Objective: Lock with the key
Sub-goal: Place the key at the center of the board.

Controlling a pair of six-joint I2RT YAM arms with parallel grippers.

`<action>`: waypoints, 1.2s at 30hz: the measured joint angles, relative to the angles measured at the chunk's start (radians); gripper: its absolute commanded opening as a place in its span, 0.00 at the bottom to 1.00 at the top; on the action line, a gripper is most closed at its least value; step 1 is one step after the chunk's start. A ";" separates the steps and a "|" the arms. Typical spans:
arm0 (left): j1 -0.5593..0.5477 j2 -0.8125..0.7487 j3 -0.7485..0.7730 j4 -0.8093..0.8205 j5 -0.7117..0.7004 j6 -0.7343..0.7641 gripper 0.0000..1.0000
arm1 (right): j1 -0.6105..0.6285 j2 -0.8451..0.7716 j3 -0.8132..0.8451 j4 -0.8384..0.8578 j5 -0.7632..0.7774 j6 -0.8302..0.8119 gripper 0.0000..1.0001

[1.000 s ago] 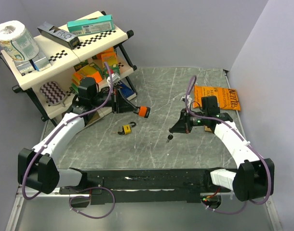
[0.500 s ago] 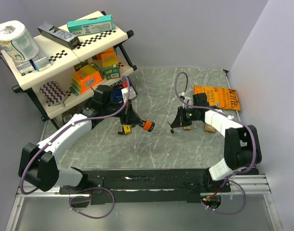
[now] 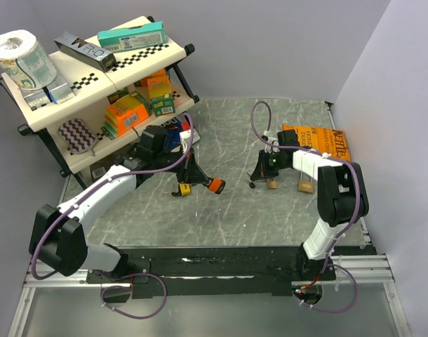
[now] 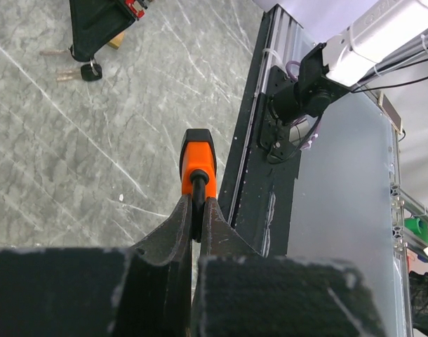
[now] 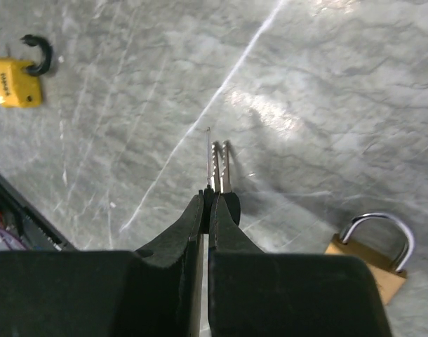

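My left gripper [image 3: 198, 175] is shut on the black shackle of an orange padlock [image 3: 214, 185], whose body [image 4: 198, 160] sticks out past the fingertips above the table. My right gripper [image 3: 257, 175] is shut on the black head of a key [image 5: 215, 165], with a second key [image 5: 226, 166] of the bunch beside it, blades pointing away. In the left wrist view the keys [image 4: 79, 71] hang below the right gripper [image 4: 93, 50]. The two grippers stand apart, roughly a hand's width.
A yellow padlock [image 3: 185, 189] with an open shackle lies just under the left gripper. Two brass padlocks [image 3: 272, 184] [image 3: 306, 187] lie near the right gripper. An orange snack bag [image 3: 319, 140] lies at the back right. A loaded shelf rack [image 3: 95, 84] stands at the back left.
The left gripper has carried the orange padlock nearer and toward the table's middle. The right gripper has drawn back toward the far side with the keys, its arm folding up.
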 measured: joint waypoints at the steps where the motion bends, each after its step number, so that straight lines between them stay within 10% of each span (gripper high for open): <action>1: 0.000 0.004 0.000 0.000 -0.001 0.000 0.01 | -0.001 0.006 0.002 0.000 0.005 -0.001 0.04; 9: 0.000 0.036 -0.004 -0.002 -0.014 0.009 0.01 | -0.007 0.024 0.013 -0.003 0.034 -0.016 0.54; 17: -0.001 0.066 -0.004 -0.039 -0.024 0.027 0.01 | -0.007 -0.009 0.019 -0.026 0.010 -0.045 0.67; 24: -0.003 0.133 0.048 -0.106 -0.031 0.012 0.01 | 0.006 -0.221 0.016 -0.028 -0.072 -0.116 0.98; 36: -0.003 0.261 0.096 -0.134 0.060 -0.175 0.01 | 0.397 -0.563 -0.091 0.009 0.002 -0.352 0.99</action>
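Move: The right hand still pinches the key just above the table. From it, the orange padlock is about 13 cm left, 11 cm back and 15 cm higher. The small brass padlock lies roughly 6 cm right and 1 cm back, the yellow padlock some 22 cm left and 2 cm back, both about 3 cm lower. The left hand already grips the orange padlock by its shackle, its body some 4 cm right, 1 cm back and 2 cm below. Right hand releases the key, rises about 15 cm and swings back-left, fingers wide, towards the padlock the left lowers. ##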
